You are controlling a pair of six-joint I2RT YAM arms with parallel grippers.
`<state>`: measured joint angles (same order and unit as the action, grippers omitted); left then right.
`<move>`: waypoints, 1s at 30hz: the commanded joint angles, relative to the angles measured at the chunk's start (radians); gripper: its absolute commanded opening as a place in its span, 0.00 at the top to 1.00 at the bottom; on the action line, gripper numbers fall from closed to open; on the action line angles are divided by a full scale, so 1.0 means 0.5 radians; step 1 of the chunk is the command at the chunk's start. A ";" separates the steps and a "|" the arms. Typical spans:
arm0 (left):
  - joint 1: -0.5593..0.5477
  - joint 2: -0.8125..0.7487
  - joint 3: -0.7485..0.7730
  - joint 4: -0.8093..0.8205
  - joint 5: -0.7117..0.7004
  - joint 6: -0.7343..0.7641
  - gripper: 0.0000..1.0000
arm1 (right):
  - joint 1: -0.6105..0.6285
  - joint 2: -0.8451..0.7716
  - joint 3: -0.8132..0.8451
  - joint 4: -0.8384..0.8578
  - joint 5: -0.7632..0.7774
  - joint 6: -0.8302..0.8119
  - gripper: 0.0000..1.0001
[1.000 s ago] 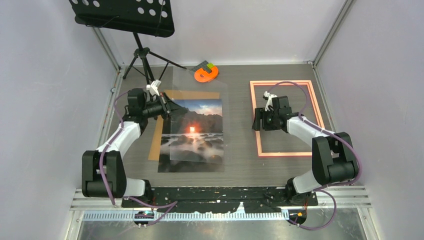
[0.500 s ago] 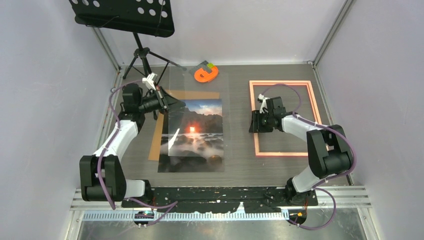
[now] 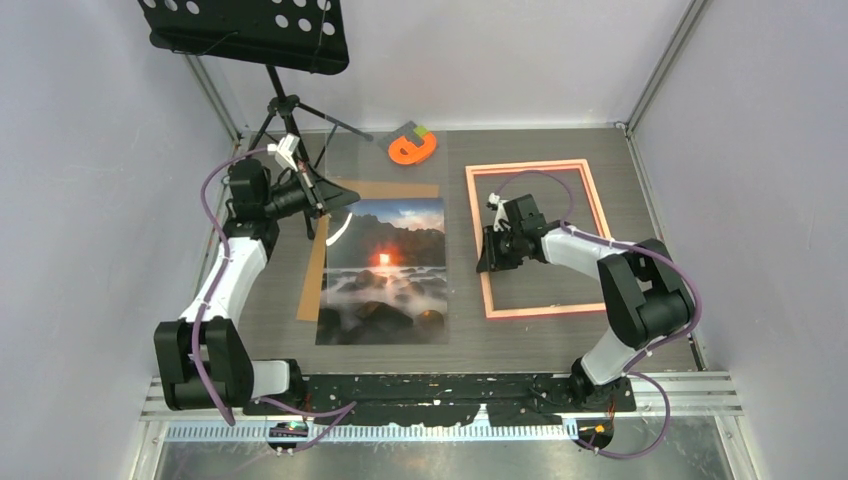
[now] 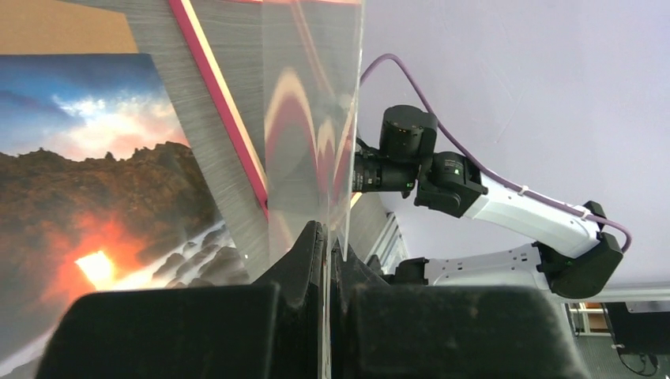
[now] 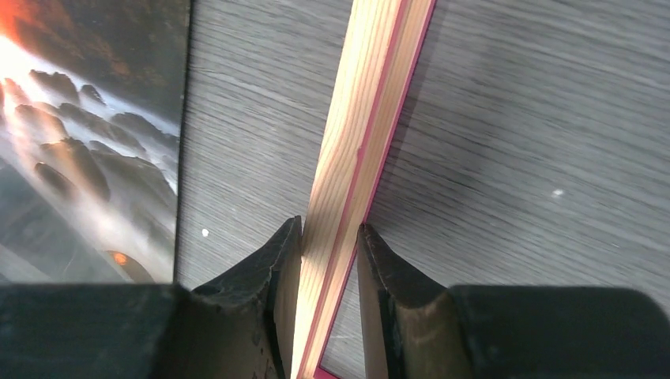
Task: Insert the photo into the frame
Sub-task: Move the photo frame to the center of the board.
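Note:
The photo, a sunset seascape, lies flat left of centre, partly over a brown backing board. The frame, a thin salmon-pink rectangle, lies to its right, slightly askew. My right gripper straddles the frame's left rail, and both fingers of the right gripper press that rail. My left gripper hovers over the photo's far left corner. In the left wrist view, the left gripper is shut on a clear sheet that is held out roughly flat, with the photo below.
A small orange tape-like object sits at the back centre. A black music stand on a tripod rises at the back left. Pale walls close in the table on three sides.
The right gripper closed on the frame's left rail and dragged the frame left toward the photo. The left gripper lifted the clear sheet up and leftward off the photo.

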<state>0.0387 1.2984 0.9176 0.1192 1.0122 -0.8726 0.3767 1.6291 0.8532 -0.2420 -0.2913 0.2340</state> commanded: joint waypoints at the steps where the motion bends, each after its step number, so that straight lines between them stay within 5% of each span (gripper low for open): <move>1: 0.045 -0.101 0.127 -0.097 0.011 0.135 1.00 | 0.096 0.034 0.080 0.106 -0.048 0.125 0.94; 12: 0.105 -0.191 0.191 -0.293 -0.029 0.321 1.00 | 0.273 0.023 -0.022 0.502 0.062 0.638 0.94; 30: 0.115 -0.181 0.193 -0.185 -0.047 0.264 1.00 | 0.397 0.066 -0.285 0.753 0.209 0.927 0.93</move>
<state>0.0887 1.2308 0.9813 -0.0334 0.9867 -0.7288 0.5694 1.6497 0.7425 0.1032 -0.2016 0.6392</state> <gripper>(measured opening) 0.001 0.335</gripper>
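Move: The right hand already grips the photo frame's left rail. The board's centre, where the frame is headed, lies about 12 cm to its left and 3 cm ahead, just below hand height. The frame's middle is some 14 cm right and 6 cm ahead, the photo's middle about 25 cm left and 1 cm back. From the left hand, holding the clear sheet high, the board's centre is roughly 16 cm right, 3 cm back and 27 cm down. Right hand, rail still pinched, draws the frame some 7 cm left towards the photo, turning about 10 degrees clockwise. ##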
